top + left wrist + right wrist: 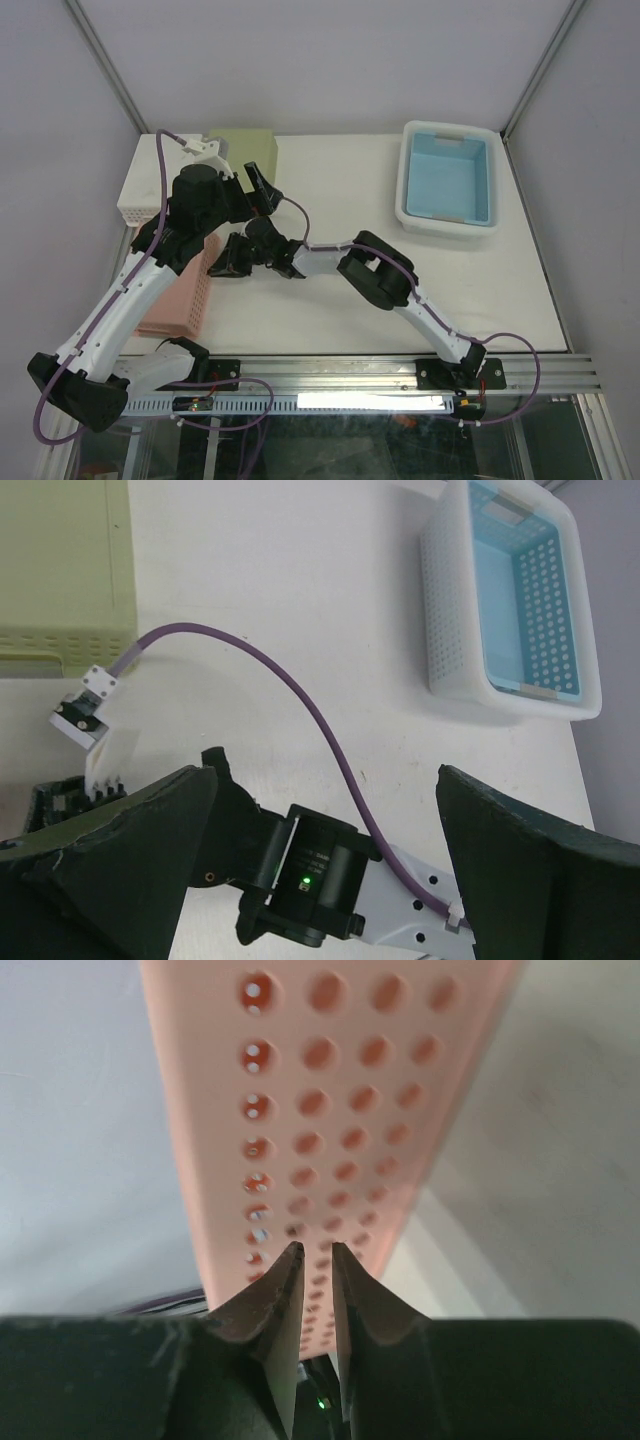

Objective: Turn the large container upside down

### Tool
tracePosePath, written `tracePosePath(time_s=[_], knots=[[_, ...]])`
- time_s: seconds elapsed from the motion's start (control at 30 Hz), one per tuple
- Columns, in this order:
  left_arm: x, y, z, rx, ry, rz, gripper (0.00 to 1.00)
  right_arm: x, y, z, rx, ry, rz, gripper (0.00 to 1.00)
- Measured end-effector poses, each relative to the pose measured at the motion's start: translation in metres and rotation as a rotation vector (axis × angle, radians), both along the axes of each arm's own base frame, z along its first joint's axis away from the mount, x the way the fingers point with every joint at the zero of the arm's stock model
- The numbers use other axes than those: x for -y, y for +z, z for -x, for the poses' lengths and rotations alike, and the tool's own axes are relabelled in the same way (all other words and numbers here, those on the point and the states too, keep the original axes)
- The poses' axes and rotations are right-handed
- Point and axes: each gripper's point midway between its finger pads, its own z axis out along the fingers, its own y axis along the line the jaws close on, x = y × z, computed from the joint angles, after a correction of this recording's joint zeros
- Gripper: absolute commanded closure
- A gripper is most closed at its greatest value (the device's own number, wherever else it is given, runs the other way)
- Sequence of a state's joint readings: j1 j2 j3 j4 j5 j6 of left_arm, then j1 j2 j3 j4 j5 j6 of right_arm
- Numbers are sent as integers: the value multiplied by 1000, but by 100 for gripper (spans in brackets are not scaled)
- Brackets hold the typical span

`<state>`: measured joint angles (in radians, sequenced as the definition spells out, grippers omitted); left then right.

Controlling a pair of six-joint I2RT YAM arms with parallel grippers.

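The large container is a pink perforated basket (178, 300) at the left of the table, partly hidden under my left arm. My right gripper (222, 265) reaches across to its far right corner. In the right wrist view the pink wall with its rows of holes (330, 1080) fills the frame, and my right gripper (317, 1252) is shut in front of it with only a thin slot between the jaws. My left gripper (262, 190) hangs above the table behind it, jaws wide open and holding nothing. In the left wrist view, my left gripper (325, 860) looks down on the right arm's wrist.
A pale green box (245, 152) stands at the back left, with a small white perforated basket (138, 200) to its left. A white basket with a blue inside (447, 180) sits upright at the back right. A purple cable (300, 710) loops over the white table.
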<state>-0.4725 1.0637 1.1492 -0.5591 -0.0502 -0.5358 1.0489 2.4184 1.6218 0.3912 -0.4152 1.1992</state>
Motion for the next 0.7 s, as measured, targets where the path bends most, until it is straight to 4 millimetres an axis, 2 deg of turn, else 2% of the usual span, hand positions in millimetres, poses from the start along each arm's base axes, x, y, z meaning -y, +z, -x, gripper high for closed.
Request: tracePosePath(time_s=[0.17, 0.33, 0.47, 0.7], knots=[[0, 0, 0, 2, 0, 0, 1, -33, 16, -15, 31, -7, -55, 79], [-1, 4, 1, 9, 1, 4, 1, -54, 20, -12, 38, 2, -79, 79], [0, 6, 0, 13, 1, 6, 1, -58, 14, -8, 20, 5, -74, 79], [0, 8, 0, 17, 1, 8, 1, -53, -3, -5, -4, 4, -44, 79]])
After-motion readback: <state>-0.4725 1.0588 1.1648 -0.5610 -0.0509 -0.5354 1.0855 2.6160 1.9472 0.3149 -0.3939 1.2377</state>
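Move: The upside-down pink container lies to the right hand's left. Its middle is about 9 cm left and 3 cm back, roughly level in height, with its perforated side right at the fingertips. The upturned green container is some 24 cm ahead of the right hand and 6 cm to its right; the upturned white container is about 23 cm ahead and 13 cm left. From the idle left hand the pink container is roughly 23 cm left, 10 cm back and 23 cm below. With its nearly closed fingertips against the perforated right side of the pink container, the right hand pushes it left over the table, travelling about 5 cm. The hand swings forward and up a couple of centimetres on the way, then sinks back down and eases to a stop; the fingers keep their narrow gap. ##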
